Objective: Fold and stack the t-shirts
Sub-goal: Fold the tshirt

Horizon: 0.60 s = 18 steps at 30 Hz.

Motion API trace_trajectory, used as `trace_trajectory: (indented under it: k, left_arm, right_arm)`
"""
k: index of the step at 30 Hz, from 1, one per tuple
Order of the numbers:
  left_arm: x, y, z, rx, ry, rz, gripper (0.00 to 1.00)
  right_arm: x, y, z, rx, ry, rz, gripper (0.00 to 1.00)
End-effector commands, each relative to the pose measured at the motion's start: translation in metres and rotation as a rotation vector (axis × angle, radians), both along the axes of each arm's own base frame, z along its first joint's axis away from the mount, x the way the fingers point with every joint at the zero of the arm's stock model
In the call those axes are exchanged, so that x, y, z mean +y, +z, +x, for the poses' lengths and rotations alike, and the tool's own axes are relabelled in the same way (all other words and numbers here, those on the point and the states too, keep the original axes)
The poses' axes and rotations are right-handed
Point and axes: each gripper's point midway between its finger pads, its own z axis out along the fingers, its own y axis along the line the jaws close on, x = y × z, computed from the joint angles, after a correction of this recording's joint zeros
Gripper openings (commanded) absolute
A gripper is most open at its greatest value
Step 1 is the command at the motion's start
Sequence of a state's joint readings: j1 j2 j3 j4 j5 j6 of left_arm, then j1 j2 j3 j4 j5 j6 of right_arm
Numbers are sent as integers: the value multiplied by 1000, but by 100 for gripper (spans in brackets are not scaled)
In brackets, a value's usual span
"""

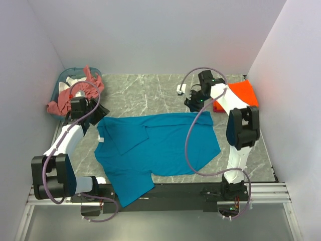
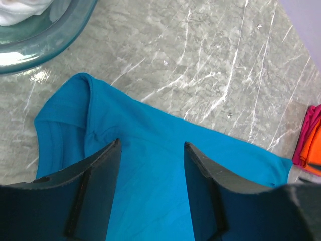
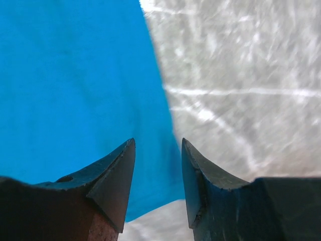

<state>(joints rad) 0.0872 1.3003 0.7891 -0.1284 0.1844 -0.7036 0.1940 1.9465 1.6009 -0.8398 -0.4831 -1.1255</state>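
Note:
A teal-blue t-shirt (image 1: 155, 145) lies spread on the marble table, partly folded, with one part hanging over the near edge. My left gripper (image 1: 98, 113) hovers over its back left corner, jaws open, with only cloth (image 2: 150, 165) seen below the gap (image 2: 152, 144). Above the shirt's back right corner, my right gripper (image 1: 195, 105) is also open (image 3: 158, 141), and the shirt's edge (image 3: 75, 90) runs under it. An orange t-shirt (image 1: 243, 93) lies folded at the back right. A salmon-pink t-shirt (image 1: 75, 95) spills out of the basket.
The teal plastic basket (image 1: 62, 80) stands in the back left corner, its rim (image 2: 45, 35) close to my left gripper, with white cloth inside. White walls close in on three sides. Bare marble (image 1: 150, 90) shows behind the teal shirt.

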Motion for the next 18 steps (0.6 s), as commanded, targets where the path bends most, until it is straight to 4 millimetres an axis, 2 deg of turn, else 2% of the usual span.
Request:
trace_trajectory:
  k: [1,8,18]
  left_arm:
    - [2,16,-1,-47,11,20,58]
    - [3,18,-9,-56,7,34,58]
    - [-1,16,-8,-63,-5,9,57]
  right_arm:
    - [0,-14,15,-27,107,-93,49]
    - [3,-37,26,-12,126,-152,49]
    - [-3,-70,17,52,121,-225,47]
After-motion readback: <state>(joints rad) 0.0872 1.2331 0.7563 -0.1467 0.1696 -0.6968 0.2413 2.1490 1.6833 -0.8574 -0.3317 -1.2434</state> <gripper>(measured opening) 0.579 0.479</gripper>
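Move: The folded far edge of the blue t-shirt, where the right fingers are heading, lies about 8 cm below the right hand, some 2 cm ahead and neither left nor right. Its right far corner is about 12 cm to the right and 1 cm back of the hand. The orange folded stack lies some 24 cm to the right and 10 cm ahead. From the left hand, that edge is roughly 43 cm to the right, 6 cm ahead and 12 cm below. The t-shirt's folded far edge is approached from above by the right hand, which first eases about 1.5 cm forward, then sinks roughly 7 cm almost straight down and slows just over the table. Its fingers stay half open and end up straddling the fold line, the wrist having tilted some 10 degrees so they point more steeply down; the inner fingertip seems to touch the cloth. ##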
